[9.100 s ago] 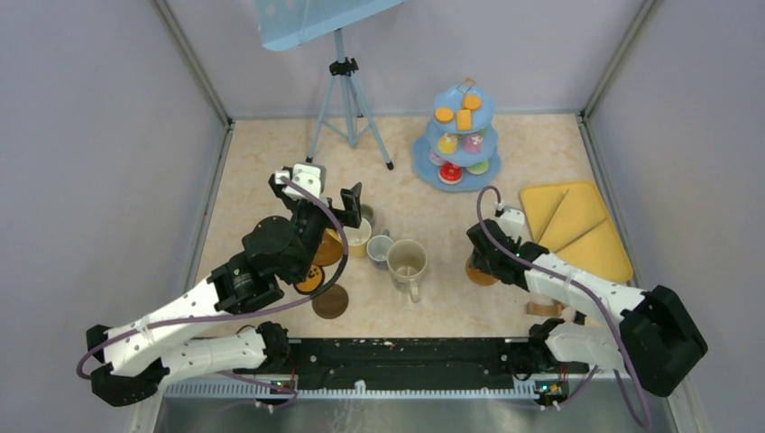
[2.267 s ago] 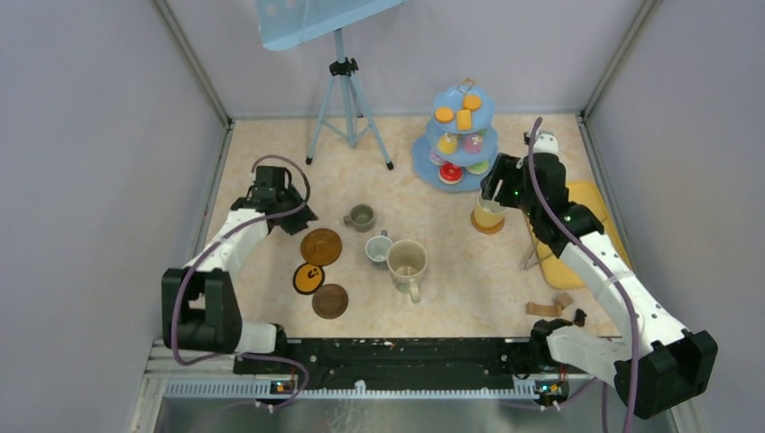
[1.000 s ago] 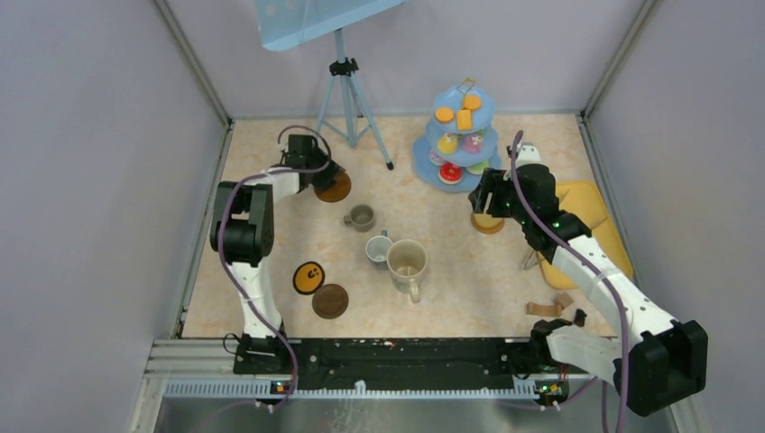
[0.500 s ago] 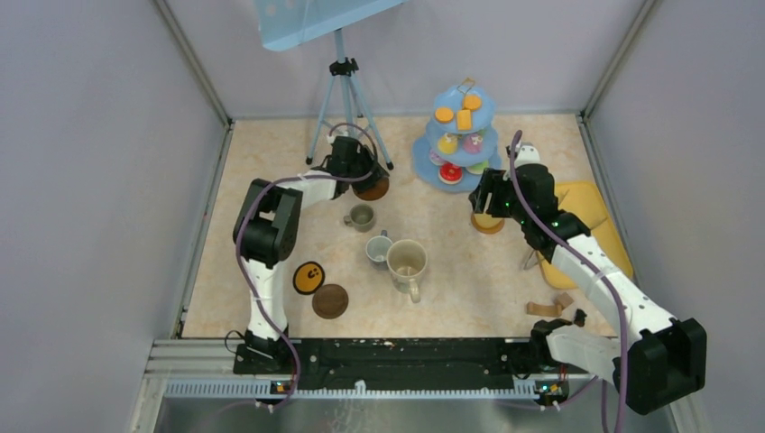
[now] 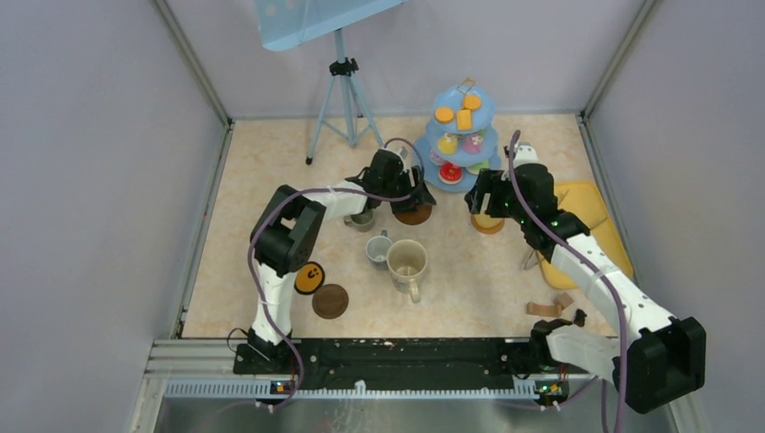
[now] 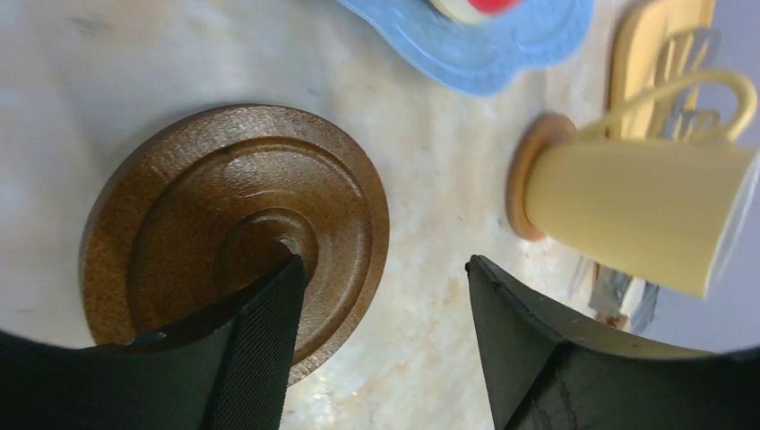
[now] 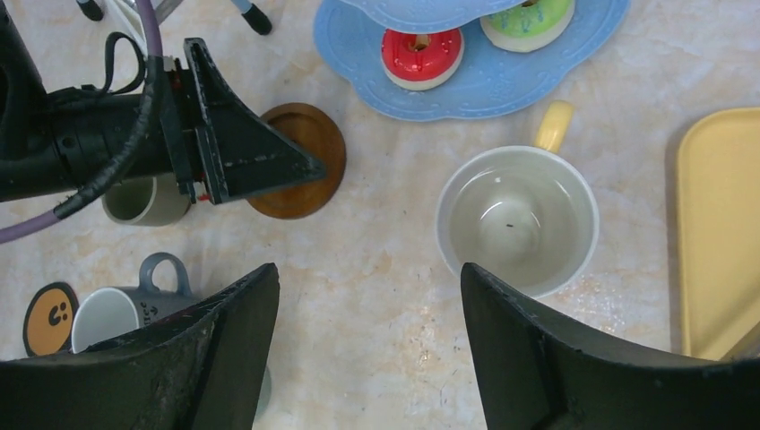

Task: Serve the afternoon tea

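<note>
The light-blue cake stand (image 5: 465, 135) with toy cakes stands at the back. My left gripper (image 5: 408, 191) reaches in front of it, open, one fingertip (image 6: 260, 322) resting over a round brown coaster (image 6: 233, 224) that lies flat on the table. That coaster (image 7: 296, 170) also shows in the right wrist view. My right gripper (image 7: 367, 269) hangs open above the table beside the yellow mug (image 7: 518, 219), which stands on its own coaster (image 6: 524, 184). The large cream mug (image 5: 408, 262) and two grey mugs (image 5: 379, 248) (image 5: 361, 218) stand mid-table.
A smiley coaster (image 5: 309, 277) and another brown coaster (image 5: 330, 300) lie at the front left. The flat yellow tray (image 5: 586, 225) is at the right, with metal tongs (image 5: 534, 259) and a small wooden piece (image 5: 550, 307) nearby. A tripod (image 5: 347, 99) stands at the back.
My left gripper carried the brown coaster rightward across the back of the table to a spot in front of the cake stand and opened. The right arm moved up and toward the back; its jaws widened.
</note>
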### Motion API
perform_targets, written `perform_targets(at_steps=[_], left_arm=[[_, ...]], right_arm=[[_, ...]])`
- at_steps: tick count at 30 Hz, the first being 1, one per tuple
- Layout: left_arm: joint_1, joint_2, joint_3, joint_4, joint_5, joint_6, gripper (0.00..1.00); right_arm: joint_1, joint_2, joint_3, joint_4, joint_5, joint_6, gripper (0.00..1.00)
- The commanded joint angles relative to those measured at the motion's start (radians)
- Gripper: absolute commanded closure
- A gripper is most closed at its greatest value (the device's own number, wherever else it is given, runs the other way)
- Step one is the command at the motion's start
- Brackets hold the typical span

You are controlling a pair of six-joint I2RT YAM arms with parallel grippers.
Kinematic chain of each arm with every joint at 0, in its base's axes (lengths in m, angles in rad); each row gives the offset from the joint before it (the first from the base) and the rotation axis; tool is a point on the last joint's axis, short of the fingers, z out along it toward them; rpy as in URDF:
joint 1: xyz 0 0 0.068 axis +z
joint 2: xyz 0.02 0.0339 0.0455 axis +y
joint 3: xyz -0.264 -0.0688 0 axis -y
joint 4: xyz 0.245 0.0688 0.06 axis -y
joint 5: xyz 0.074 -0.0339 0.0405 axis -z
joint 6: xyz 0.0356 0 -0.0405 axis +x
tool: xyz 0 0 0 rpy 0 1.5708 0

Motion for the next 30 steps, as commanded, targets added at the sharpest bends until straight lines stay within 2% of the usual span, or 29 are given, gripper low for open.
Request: perform_targets(at_steps=[1, 4, 8, 9, 11, 12, 15, 18, 20, 26, 30], left_arm=[[0.002, -0.063, 0.054, -0.026, 0.088, 0.09, 0.24], [0.041, -0.146, 0.098, -0.098, 0.089, 0.161, 0.16], [0.146, -0.301, 0.068, -0.156, 0.096, 0.22, 0.12], [0.181, -0.343, 0.043, -0.167, 0.097, 0.231, 0.12], [0.256, -0.433, -0.032, -0.186, 0.112, 0.251, 0.11], [0.295, -0.476, -0.068, -0.192, 0.126, 0.263, 0.1], [0.386, -0.61, -0.149, -0.242, 0.131, 0.317, 0.09], [0.4, -0.712, -0.2, -0.309, 0.089, 0.368, 0.08], [0.4, -0.767, -0.237, -0.32, 0.093, 0.37, 0.08], [0.399, -0.848, -0.302, -0.326, 0.132, 0.36, 0.07], [0.4, -0.838, -0.294, -0.323, 0.151, 0.352, 0.07]], right_arm=[[-0.002, 0.05, 0.041, 0.073, -0.078, -0.013, 0.27], [0.037, 0.135, 0.081, 0.096, -0.08, -0.002, 0.27], [0.083, 0.27, 0.13, 0.174, -0.091, 0.071, 0.35], [0.083, 0.314, 0.14, 0.199, -0.109, 0.111, 0.38], [0.098, 0.41, 0.179, 0.234, -0.126, 0.174, 0.59], [0.118, 0.458, 0.209, 0.247, -0.121, 0.182, 0.64], [0.169, 0.627, 0.326, 0.231, -0.13, 0.19, 0.67], [0.183, 0.782, 0.428, 0.183, -0.102, 0.189, 0.72], [0.185, 0.863, 0.476, 0.146, -0.09, 0.174, 0.81], [0.191, 0.918, 0.492, 0.128, -0.101, 0.141, 0.87], [0.192, 0.895, 0.434, 0.091, -0.034, 0.127, 0.87]])
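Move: The brown coaster lies about 15 cm to the right hand's left, 9 cm ahead and 17 cm below; the yellow-handled mug is some 7 cm ahead of that hand and 5 cm to its right, and the cake stand about 24 cm ahead, 3 cm left. The left hand is still down at the coaster, whose middle is some 2 cm ahead and 3 cm left of it; the grey-green mug stands about 17 cm to that hand's left, level with it. After a last small slide of a centimetre or two back and right, the left hand comes free of the brown coaster, swings up and left some 20 cm and draws back a little, opening wider and tipping its fingers up about 20 degrees. The right hand takes its place, sweeping left, down about 16 cm and forward away from the yellow-handled mug, tipping its fingers down and shutting them almost fully, until the tips come down onto the coaster's middle. ##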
